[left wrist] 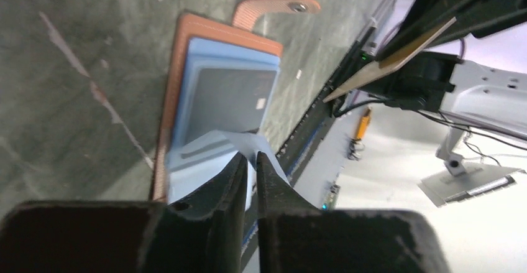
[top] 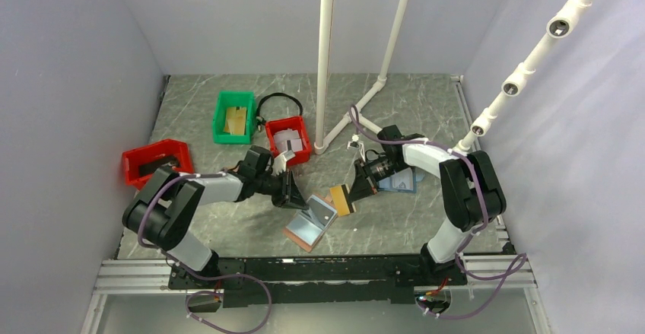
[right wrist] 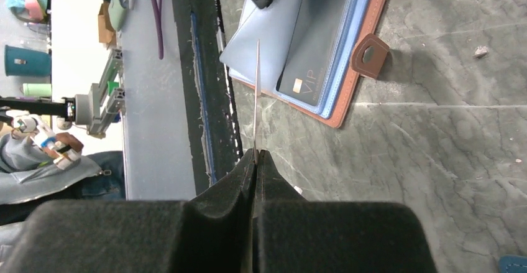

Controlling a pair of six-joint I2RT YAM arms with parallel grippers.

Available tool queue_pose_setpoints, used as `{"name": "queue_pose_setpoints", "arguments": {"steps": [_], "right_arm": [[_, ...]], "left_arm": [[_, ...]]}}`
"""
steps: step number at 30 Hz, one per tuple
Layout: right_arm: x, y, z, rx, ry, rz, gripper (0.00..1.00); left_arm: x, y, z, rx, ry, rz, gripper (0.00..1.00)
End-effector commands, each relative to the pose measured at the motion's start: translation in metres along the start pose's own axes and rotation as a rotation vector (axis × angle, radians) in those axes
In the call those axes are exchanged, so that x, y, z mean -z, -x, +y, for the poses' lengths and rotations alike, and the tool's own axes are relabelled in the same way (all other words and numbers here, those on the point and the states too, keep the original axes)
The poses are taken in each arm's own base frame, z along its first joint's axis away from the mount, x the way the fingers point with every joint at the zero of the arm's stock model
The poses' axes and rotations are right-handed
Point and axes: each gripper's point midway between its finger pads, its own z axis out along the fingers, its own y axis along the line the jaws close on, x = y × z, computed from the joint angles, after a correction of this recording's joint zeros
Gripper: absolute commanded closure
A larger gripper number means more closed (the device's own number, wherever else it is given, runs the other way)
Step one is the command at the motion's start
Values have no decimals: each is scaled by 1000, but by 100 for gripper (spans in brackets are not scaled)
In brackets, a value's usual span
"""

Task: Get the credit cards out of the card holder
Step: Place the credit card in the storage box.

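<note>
The card holder (top: 303, 236) lies open on the table between the arms, brown outside (left wrist: 177, 68) and light blue inside (right wrist: 348, 92). A dark card (left wrist: 227, 96) marked VIP (right wrist: 311, 43) sits in its flat half. My left gripper (top: 297, 197) has its jaws a thin slit apart (left wrist: 250, 158) round the edge of the holder's pale blue flap (left wrist: 205, 155), which stays lifted. My right gripper (top: 356, 189) is shut (right wrist: 256, 153) on a thin tan card (top: 340, 199), seen edge-on (right wrist: 257, 92), hanging just right of the holder.
A red bin (top: 300, 151) with pale cards (top: 287, 139) stands behind the left gripper. A green bin (top: 220, 117) and another red bin (top: 133, 163) stand at the left. An all-blue holder (top: 401, 184) lies under the right arm. White pipes (top: 325, 60) rise at the back centre.
</note>
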Motion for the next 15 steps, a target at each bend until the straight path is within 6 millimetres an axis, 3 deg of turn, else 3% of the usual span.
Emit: {"name": "queue_pose_setpoints", "arguments": {"steps": [1,5,8,12,15], "right_arm": [[1,8,4,36,21,-22,100],[-1,10,8,19,59,-32,100],[-2,11,9,14,74,-33,100],[-3,13,12,12,90,-32,100],[-5,14,13,10,86,-31,100]], "left_arm": [[11,20,2,-45,125,-68,80],[35,33,-12,-98,205,-182,66],[52,32,-16,-99,250,-240,55],[70,28,-15,-49,312,-308,52],[84,33,-24,-20,306,-388,50]]}}
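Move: The gold card is about 9 cm to the right of the left hand, 1 cm ahead and 2 cm above. The open card holder, with one clear flap still between the left fingertips, has its middle some 4 cm back, 1 cm to the right and 4 cm below. The red box stands about 16 cm ahead and 4 cm to the left, 2 cm lower. The right hand already pinches the gold card, whose middle is about 2 cm to its left, 1 cm back and 1 cm below. The left fingers, just beginning to part, open to about half and let go of the card holder's clear flap, the hand first easing about 2 cm forward and then pulling away up by some 6 cm and to its left by about 4 cm. As it clears the card holder its wrist turns about 20 degrees, so that the fingers swing forward and point more steeply down, while the right hand stays almost in place and keeps its pinch on the gold card. ##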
